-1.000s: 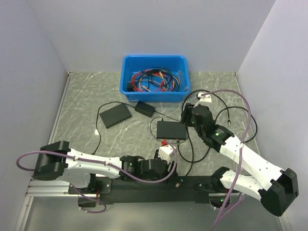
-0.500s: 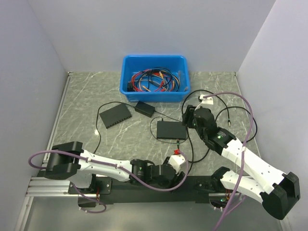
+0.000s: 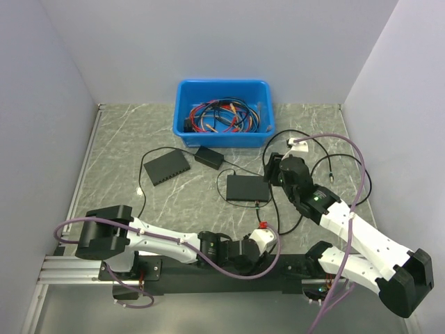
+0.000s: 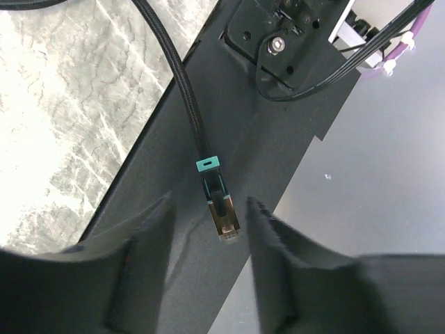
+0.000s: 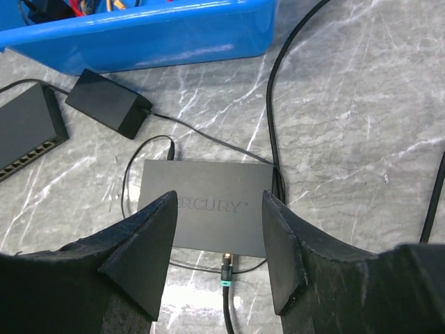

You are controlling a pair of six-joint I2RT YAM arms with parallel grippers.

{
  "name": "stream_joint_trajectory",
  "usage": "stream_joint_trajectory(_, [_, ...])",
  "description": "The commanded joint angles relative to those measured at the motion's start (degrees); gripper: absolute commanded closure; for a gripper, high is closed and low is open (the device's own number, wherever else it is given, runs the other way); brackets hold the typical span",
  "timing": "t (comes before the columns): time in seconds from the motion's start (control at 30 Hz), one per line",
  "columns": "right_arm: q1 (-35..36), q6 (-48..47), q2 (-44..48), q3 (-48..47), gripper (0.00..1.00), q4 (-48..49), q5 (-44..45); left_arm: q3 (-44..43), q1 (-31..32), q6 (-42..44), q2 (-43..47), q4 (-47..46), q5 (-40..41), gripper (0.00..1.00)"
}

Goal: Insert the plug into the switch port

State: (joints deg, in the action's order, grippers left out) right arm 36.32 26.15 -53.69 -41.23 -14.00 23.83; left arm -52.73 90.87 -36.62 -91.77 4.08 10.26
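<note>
The plug [image 4: 224, 216], black with a teal collar and a brass tip, lies on the black base plate [image 4: 278, 146] at the end of a thin black cable [image 4: 182, 83]. My left gripper [image 4: 208, 203] hangs over it, open, a finger on each side with gaps showing. In the top view the left gripper [image 3: 261, 241] hides the plug. The black switch [image 5: 208, 205] lies flat on the marble, and a like connector [image 5: 226, 266] sits in its near edge. My right gripper [image 5: 219, 209] hovers open above the switch [image 3: 248, 188], holding nothing.
A blue bin [image 3: 182, 104] of red, blue and black cables stands at the back. A second black switch [image 3: 167, 167] and a black brick adapter [image 3: 208, 156] lie left of the first. Black cable loops [image 3: 348, 170] run beside the right arm.
My left gripper has swung right and to the front, onto the near base plate, over the plug, and its jaws have narrowed. The right arm has barely moved.
</note>
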Motion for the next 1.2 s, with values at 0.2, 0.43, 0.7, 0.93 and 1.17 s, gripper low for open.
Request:
stream_joint_trajectory(0.2, [-0.9,-0.1,1.6,0.7,0.41,1.6,1.5,-3.2,0.4,2.4,0.9,2.9,-0.1,0.91])
stream_joint_trajectory(0.43, [-1.0,-4.6,5.3,0.9,0.41,5.7,-7.4,-2.5,-0.9,5.2,8.7,10.1,3.2,0.99])
stream_joint_trajectory(0.7, [-1.0,-8.4,8.5,0.2,0.41,13.9,-34.8,2.8,-6.7,7.4,26.8,15.1,4.1,0.99])
stream_joint_trajectory(0.93, [-1.1,-5.8,8.2,1.4,0.42,23.7,-54.9,9.0,-10.4,8.0,43.9,16.7,4.9,0.99])
stream_joint_trajectory(1.17, [-1.1,-1.6,7.0,2.0,0.43,34.0,-66.5,9.6,-10.4,8.1,47.3,15.7,6.5,0.99])
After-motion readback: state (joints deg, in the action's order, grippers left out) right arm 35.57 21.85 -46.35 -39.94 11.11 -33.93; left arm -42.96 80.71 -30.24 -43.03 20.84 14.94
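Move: The plug lies on the dark rail right between the left gripper's open fingers, within about 1 cm of straight below. From the right hand that plug is some 29 cm back, 5 cm left and 12 cm below. The router sits around 4 cm ahead and 5 cm left of the right hand, with its already inserted connector about 6 cm back and 4 cm left, both some 12 cm down. Close the left fingers on the plug where they stand, then lift it about 15 cm while swinging it left and somewhat forward, tipping the fingers up some 20 degrees. Once it is gripped, bring the right gripper, kept open, up, left and back towards the plug, swinging its fingers strongly counter-clockwise to face the left hand. ##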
